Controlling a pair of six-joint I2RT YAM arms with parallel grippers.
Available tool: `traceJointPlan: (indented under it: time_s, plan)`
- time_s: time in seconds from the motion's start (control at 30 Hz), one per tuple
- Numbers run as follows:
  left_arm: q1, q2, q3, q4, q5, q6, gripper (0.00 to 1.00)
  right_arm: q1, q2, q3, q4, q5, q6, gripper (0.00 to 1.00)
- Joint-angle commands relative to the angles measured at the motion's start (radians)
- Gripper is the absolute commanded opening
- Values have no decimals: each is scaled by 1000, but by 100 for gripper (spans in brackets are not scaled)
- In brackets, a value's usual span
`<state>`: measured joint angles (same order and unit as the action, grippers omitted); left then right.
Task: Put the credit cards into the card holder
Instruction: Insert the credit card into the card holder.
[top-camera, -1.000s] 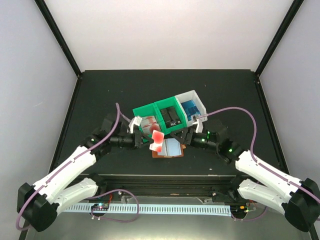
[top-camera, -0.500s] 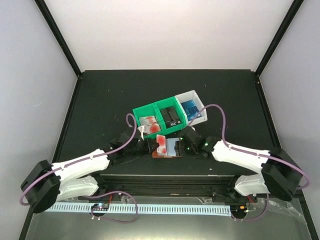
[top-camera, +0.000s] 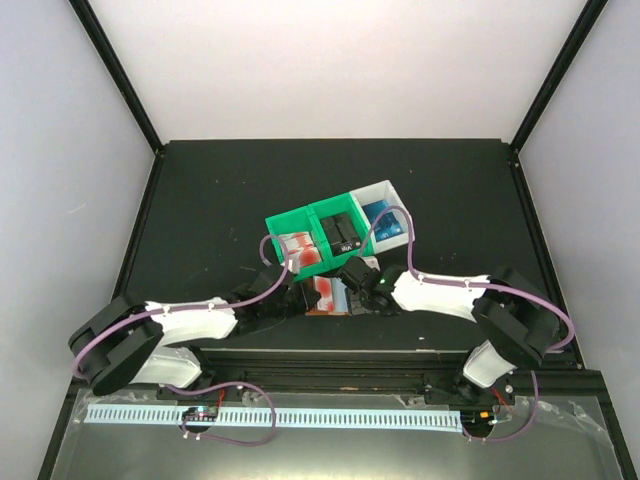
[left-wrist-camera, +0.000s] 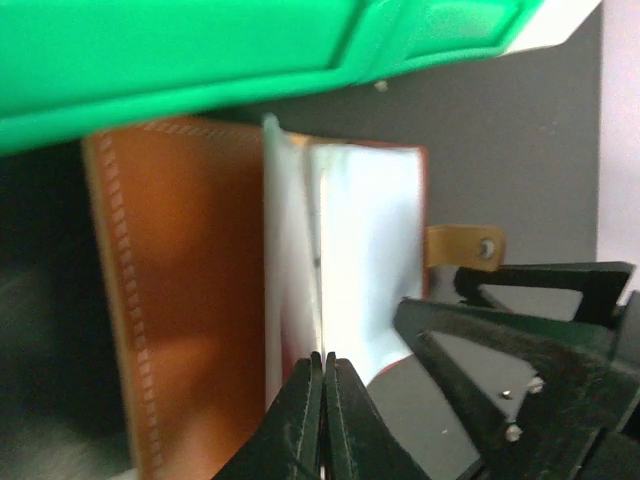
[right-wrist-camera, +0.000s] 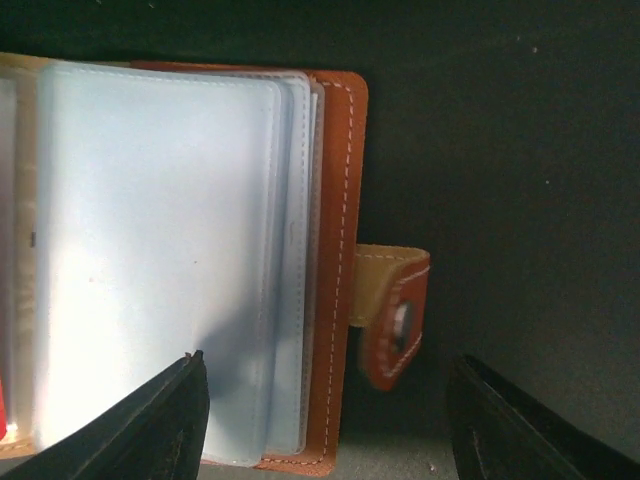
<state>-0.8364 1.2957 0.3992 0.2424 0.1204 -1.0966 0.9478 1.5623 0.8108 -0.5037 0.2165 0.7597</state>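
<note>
The card holder (top-camera: 343, 299) lies open in front of the bins, its clear pockets up (right-wrist-camera: 150, 250) and its snap tab (right-wrist-camera: 395, 315) on the right. My left gripper (left-wrist-camera: 323, 360) is shut on a red-and-white credit card (left-wrist-camera: 285, 290), held edge-on over the middle of the open holder (left-wrist-camera: 180, 300). In the top view the card (top-camera: 322, 290) sits over the holder's left half, at my left gripper (top-camera: 305, 294). My right gripper (right-wrist-camera: 328, 360) is open, its fingers either side of the holder's right edge and tab; in the top view it (top-camera: 355, 285) is at that edge.
A green bin (top-camera: 277, 222) behind the holder has red-and-white cards (top-camera: 298, 247) in its left part and black cards (top-camera: 340, 232) in its right. A white bin (top-camera: 402, 208) beside it holds blue cards (top-camera: 385, 222). The green bin's wall (left-wrist-camera: 200, 60) is close above the holder.
Both arms have stretched low toward the holder. The left gripper has brought the red-and-white card down from above onto the open holder. The right gripper has moved left to the holder's right edge.
</note>
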Motion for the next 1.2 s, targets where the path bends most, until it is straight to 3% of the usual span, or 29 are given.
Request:
traceJointPlan:
  time_s: [0.0,0.3,0.53,0.93,1.17]
  plan:
    - [-13,34,-50,136,-21,-47,2,6,28,23,-22,24,-10,64]
    - [-13,103,-48,212,27,-57,2,6,35,6,-31,-15,-9,52]
    - [-13,-1,-69,167,-27,-32,1,6,38,6,-39,-11,5,44]
    - [-12,131,-51,316,45,-15,2,6,26,-3,-32,-13,9,41]
    - [-12,191,-31,315,45,-26,2,6,22,-15,-24,-17,13,41]
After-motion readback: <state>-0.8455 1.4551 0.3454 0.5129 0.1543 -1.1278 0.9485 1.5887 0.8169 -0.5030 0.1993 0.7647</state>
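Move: Ahead by about 2 cm and level to the side lies the middle of the card holder's right edge from the right hand, about 1 cm below; the clear sleeve's middle is roughly 2 cm ahead and 4 cm to that hand's left, the flap tab some 1 cm ahead and 2 cm to its right. From the left hand, holding the card, the clear sleeve lies about 9 cm right, 5 cm down, level fore and aft; the green box 13 cm ahead, 2 cm right. Keeping its shut grip on the card, the left hand dips about 2 cm towards the holder, rises back, then sinks about 2 cm again while easing some 1.5 cm right, bringing the card's long edge to the clear sleeve's spine side. The right hand settles half a centimetre, then stays pointing down and closes its fingers partway about the holder's right edge, the left finger coming down at the sleeve. ##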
